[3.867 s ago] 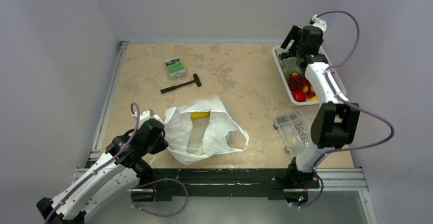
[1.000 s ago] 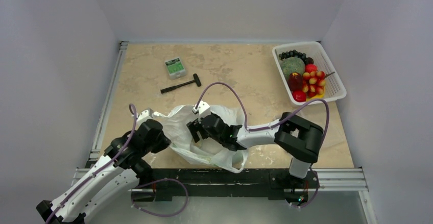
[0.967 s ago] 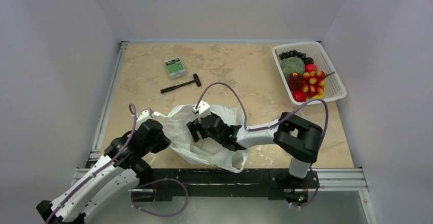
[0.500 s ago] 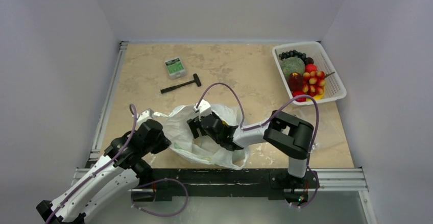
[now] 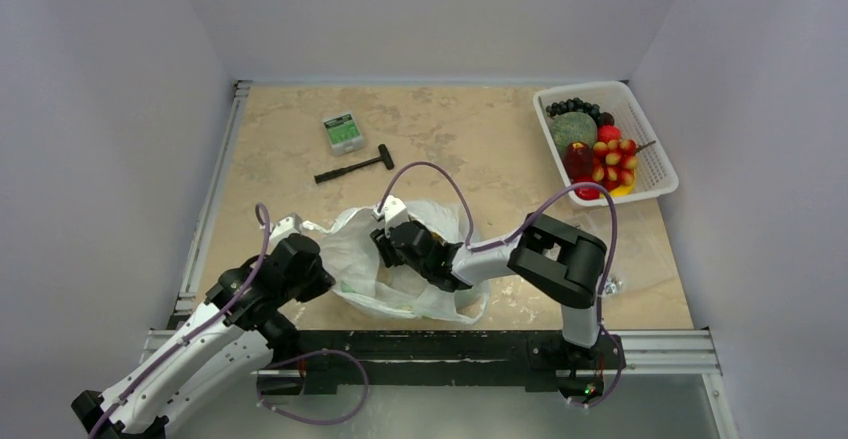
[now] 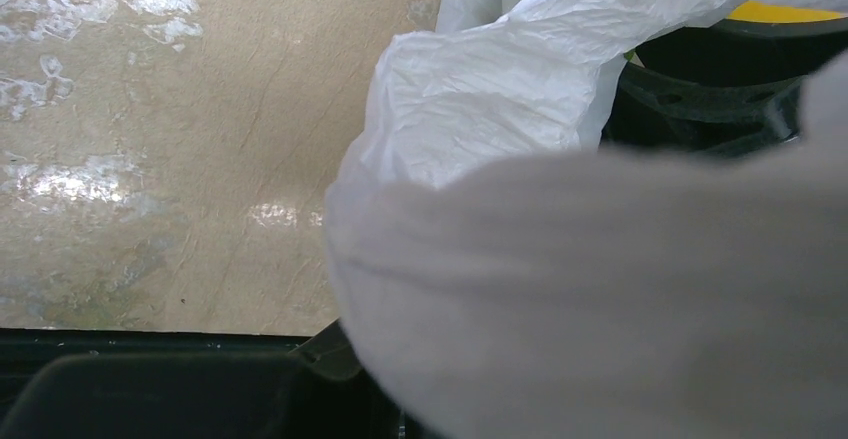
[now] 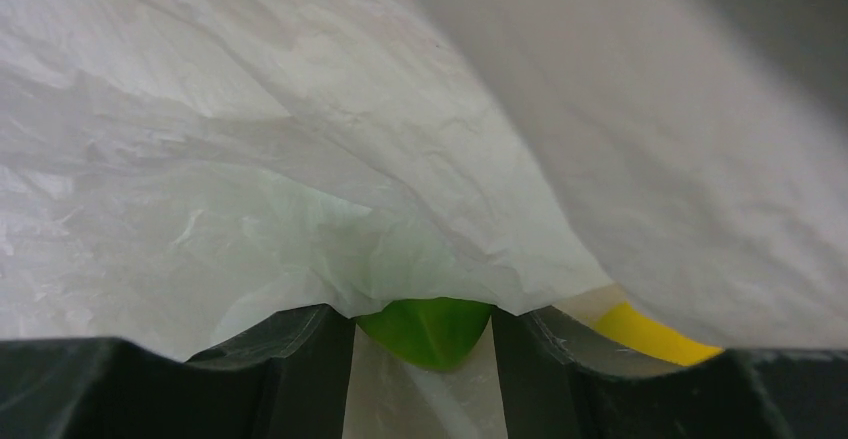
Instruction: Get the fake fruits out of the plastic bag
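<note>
The white plastic bag [image 5: 405, 289] lies crumpled near the table's front edge. My left gripper [image 5: 322, 262] is at its left rim, shut on the plastic; in the left wrist view the plastic bag [image 6: 520, 99] covers the fingers. My right gripper [image 5: 388, 248] is inside the bag's mouth. In the right wrist view, a green fruit [image 7: 425, 324] fills the gap between the two black fingers [image 7: 285, 359], with my right gripper [image 7: 422, 344] shut on it under the plastic bag [image 7: 250, 159]. A yellow fruit [image 7: 655, 339] lies to the right of it, and the yellow fruit [image 6: 790, 11] also peeks out at the left wrist view's top edge.
A white basket [image 5: 657, 164] with several fruits stands at the back right. A black hammer [image 5: 355, 167] and a small green-lidded box [image 5: 343, 131] lie at the back left. A clear box [image 5: 612, 281] is mostly hidden behind the right arm.
My right gripper has moved from the basket down into the bag and its jaws have narrowed onto the green fruit. The left gripper has held still on the bag.
</note>
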{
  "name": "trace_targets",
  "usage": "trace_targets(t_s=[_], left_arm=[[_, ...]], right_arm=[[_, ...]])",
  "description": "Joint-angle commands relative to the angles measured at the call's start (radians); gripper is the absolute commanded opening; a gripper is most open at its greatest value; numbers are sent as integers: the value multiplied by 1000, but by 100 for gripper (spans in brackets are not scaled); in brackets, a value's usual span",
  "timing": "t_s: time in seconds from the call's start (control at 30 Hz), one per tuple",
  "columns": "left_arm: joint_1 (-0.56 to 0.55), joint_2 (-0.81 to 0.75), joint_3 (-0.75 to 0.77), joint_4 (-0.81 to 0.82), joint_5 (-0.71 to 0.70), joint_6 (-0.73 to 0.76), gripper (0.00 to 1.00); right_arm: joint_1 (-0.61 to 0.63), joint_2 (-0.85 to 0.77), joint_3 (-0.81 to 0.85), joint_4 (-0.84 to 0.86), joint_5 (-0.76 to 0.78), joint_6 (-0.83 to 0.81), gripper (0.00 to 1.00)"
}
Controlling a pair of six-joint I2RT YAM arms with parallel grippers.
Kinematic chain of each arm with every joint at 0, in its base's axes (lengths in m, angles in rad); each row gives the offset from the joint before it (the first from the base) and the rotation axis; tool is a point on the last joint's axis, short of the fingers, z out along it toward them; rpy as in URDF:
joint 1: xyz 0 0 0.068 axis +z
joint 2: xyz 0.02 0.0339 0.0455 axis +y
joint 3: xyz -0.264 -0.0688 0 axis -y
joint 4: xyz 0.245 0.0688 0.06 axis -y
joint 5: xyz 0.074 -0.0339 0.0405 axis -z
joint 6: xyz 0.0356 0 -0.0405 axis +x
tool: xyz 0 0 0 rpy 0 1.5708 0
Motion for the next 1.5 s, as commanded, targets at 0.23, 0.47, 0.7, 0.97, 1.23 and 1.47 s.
trace_targets(t_s=[0.23, 0.47, 0.7, 0.97, 1.23, 1.47], left_arm=[[-5, 30, 33, 22, -32, 19, 0], [-5, -7, 49, 2, -79, 20, 0], [-4, -78, 56, 5, -114, 24, 0], [-5, -166, 117, 67, -118, 106, 0], [-4, -112, 120, -77, -208, 50, 0], [-4, -50, 169, -159, -284, 99, 0]], right_arm=[[-2, -183, -50, -149, -80, 51, 18], [-2, -312, -161, -255, -110, 148, 16], [-2, -405, -223, -324, -91, 166, 16], [-2, -387, -173, -363, -118, 135, 15], [-2, -509, -100, -390, -114, 145, 14], [-2, -502, -27, -298, -210, 162, 11]])
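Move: The right hand is inside the white bag with the green fruit already in its grip; the fruit basket's middle lies some 26 cm ahead and 52 cm to the right, about level in height. The yellow fruit in the bag is about 5 cm ahead and 9 cm right, and the clear parts box about 44 cm right, level front to back, 3 cm lower. From the left hand, which already holds the rim, the bag's middle is roughly 7 cm ahead, 14 cm right and 7 cm lower. Keeping its pinch on the green fruit, the right hand works it back and to the right through the bag, lifting about 3 cm and sinking again as the fingers tip some 10 degrees down, then pulls steeply up about 10 cm towards the bag's mouth while easing a little left. The left hand keeps the rim shut in its fingers and hoists it about 7 cm, its fingertips tilting up, then lowers by some 3 cm while drawing the rim to the left, away from the fruit. ##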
